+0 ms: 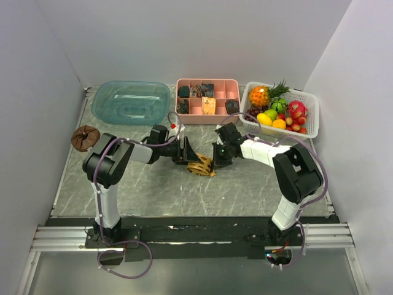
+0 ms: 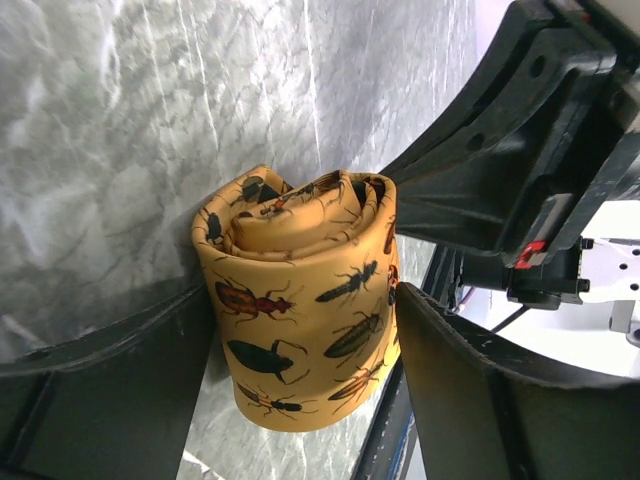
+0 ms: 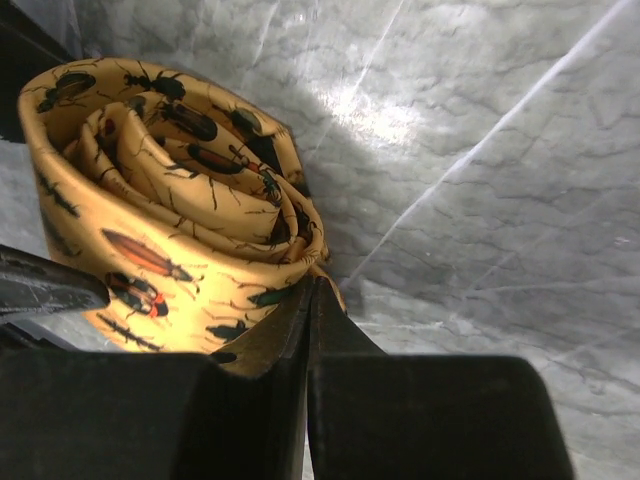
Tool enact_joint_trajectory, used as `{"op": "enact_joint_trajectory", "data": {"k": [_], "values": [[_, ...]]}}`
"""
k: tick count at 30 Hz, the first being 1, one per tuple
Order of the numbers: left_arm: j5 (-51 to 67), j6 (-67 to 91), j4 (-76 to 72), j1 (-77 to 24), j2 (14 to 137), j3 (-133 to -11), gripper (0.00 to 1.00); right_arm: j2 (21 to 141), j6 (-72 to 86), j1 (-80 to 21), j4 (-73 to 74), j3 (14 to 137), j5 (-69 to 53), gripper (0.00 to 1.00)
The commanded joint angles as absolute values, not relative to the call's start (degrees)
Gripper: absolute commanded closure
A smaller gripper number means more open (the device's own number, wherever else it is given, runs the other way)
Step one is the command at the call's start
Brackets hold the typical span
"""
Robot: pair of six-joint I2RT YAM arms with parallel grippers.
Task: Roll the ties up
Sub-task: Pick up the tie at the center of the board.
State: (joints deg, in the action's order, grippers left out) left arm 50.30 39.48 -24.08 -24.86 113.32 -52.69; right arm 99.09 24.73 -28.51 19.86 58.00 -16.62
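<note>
The tie (image 1: 201,166) is golden-yellow cloth printed with beetles, wound into a loose roll on the grey marble table between both arms. In the left wrist view the roll (image 2: 300,320) stands between my left gripper's two fingers, which are at its two sides. My left gripper (image 1: 187,153) (image 2: 300,300) is closing on it. In the right wrist view the roll (image 3: 150,200) lies just left of my right gripper (image 1: 215,157) (image 3: 312,285). Its jaws are together, with a bit of the tie's outer edge pinched at their tip.
A teal plastic tub (image 1: 131,101) stands at the back left. A pink compartment box (image 1: 207,114) with small dark bundles is at the back middle. A white basket (image 1: 312,126) of fruit is at the back right. A brown round bundle (image 1: 85,137) lies at the left edge.
</note>
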Motion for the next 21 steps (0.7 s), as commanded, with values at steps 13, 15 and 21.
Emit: {"op": "enact_joint_trajectory", "data": {"k": [13, 15, 21], "values": [[46.14, 39.37, -16.35, -26.89, 117.07, -51.24, 0.36, 103.09, 26.45, -31.02, 18.55, 59.5, -15.47, 0.97], [47.19, 40.86, -18.19, -27.07, 117.51, -50.89, 0.38, 103.53, 26.63, -31.29, 18.28, 59.41, -15.64, 0.97], [48.78, 44.73, -22.85, -28.65, 118.56, -50.36, 0.43, 104.68, 27.16, -32.52, 17.93, 59.85, -15.38, 0.97]]}}
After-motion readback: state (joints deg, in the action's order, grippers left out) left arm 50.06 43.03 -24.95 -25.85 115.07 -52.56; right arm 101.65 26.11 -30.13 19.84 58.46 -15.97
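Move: The rolled tie lies between my left hand's open fingers, its middle about 2 cm to the right of the hand point, 1 cm back and 1 cm lower. From my shut right fingertips, close against the roll's right edge, its middle is about 4 cm to the left, level fore and aft, 1 cm lower. The pink box stands some 24 cm ahead of my left hand and 5 cm right; the teal bin 23 cm ahead and 24 cm left. I draw my left fingers in around the coiled tie, closing them by about a fifth of their range and leaving them still half open, while that hand sinks about 1 cm, easing slightly back and right, with its fingertips tipping a little lower. With my right fingers kept shut, I lower their tips just over 1 cm at the roll's right edge, easing back and left to keep the roll braced. ##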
